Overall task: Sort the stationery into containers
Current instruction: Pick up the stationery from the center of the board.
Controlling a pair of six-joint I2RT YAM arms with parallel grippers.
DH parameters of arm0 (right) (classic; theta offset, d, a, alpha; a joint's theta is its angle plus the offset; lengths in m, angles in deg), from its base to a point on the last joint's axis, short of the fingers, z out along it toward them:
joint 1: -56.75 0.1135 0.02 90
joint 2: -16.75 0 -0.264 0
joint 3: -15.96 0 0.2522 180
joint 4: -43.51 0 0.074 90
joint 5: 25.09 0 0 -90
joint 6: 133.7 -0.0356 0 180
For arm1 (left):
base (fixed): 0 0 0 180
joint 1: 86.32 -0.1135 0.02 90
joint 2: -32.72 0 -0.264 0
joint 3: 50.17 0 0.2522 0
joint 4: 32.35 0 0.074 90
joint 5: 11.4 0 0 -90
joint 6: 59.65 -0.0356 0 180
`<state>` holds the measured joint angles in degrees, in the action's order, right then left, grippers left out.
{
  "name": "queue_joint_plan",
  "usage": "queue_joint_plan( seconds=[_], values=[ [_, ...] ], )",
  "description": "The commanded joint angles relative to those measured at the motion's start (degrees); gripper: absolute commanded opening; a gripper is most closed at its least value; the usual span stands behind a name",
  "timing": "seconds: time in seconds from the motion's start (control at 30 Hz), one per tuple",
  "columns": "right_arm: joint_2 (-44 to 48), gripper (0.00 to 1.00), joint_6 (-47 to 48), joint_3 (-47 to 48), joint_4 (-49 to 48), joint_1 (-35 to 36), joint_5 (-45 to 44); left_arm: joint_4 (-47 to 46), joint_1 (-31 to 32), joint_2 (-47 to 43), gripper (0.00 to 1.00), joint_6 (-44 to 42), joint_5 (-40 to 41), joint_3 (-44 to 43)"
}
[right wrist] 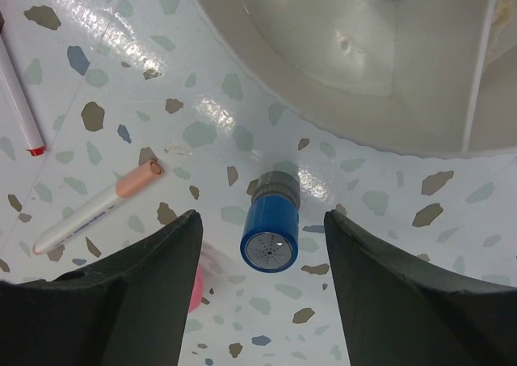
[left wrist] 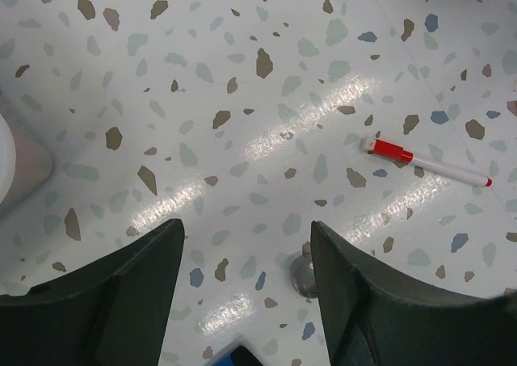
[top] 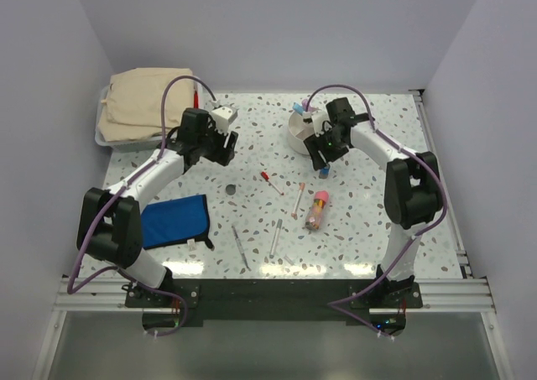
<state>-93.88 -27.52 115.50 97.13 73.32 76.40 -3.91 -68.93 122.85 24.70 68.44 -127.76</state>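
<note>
A blue-capped stick [right wrist: 271,233] stands upright on the speckled table just in front of the round white cup [right wrist: 363,59]. My right gripper [right wrist: 262,220] hangs over the stick, open, with a gap on each side of it. In the top view the right gripper [top: 323,151] is beside the cup [top: 300,135], which holds another blue-capped stick [top: 298,109]. My left gripper [left wrist: 246,245] is open over bare table, empty, left of a red-capped pen [left wrist: 428,162]. A peach-capped pen [top: 299,200], a pink tube [top: 317,209] and two silver pens [top: 241,246] lie nearer the front.
A folded beige cloth [top: 143,101] lies in the shallow white bin [top: 102,138] at the back left. A flat blue pouch [top: 172,221] rests near the left arm. A small round metal piece [left wrist: 304,275] sits by my left gripper's right finger. Grey walls close in the table.
</note>
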Motion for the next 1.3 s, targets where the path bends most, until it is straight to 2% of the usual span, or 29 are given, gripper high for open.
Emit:
queue_joint_plan(
  seconds=[0.0, 0.73, 1.13, 1.27],
  values=[
    [1.0, 0.65, 0.5, -0.3, 0.1, 0.4, -0.7, -1.2, 0.0, 0.3, 0.69, -1.1, 0.5, -1.0],
    [1.4, 0.54, 0.3, -2.5, 0.8, 0.5, -2.3, -1.8, 0.1, 0.8, 0.69, -0.5, 0.0, -1.1],
    [0.0, 0.47, -0.1, -0.3, 0.2, 0.5, -2.9, -1.9, 0.1, 1.1, 0.69, -0.2, -0.1, -1.2],
    [0.1, 0.38, -0.1, -0.5, -0.2, 0.5, -3.2, -1.9, 0.1, 1.1, 0.69, -0.1, -0.2, -1.2]
  ],
)
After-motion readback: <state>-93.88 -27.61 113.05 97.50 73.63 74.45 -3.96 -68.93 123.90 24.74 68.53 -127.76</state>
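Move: The blue-capped glue stick stands upright almost between the right hand's open fingers, its middle about 1 cm back, 1 cm to the right and 3 cm below. From that hand the white bowl is some 9 cm ahead and 2 cm left, the orange-capped pen about 8 cm back and 5 cm left, and the pink-capped tube roughly 10 cm straight back, all lower. From the left hand the glue stick lies about level ahead, some 21 cm right and 9 cm below. The right hand first hovers almost in place, starting to narrow its fingers around the blue glue stick, then settles about 1.5 cm down and a little over 1 cm back, easing slightly to the right, so that the stick's cap is centred between the pads. The wrist barely turns, and the fingers go on closing from about two thirds open to well under half, coming up against the two sides of the cap near its top. ##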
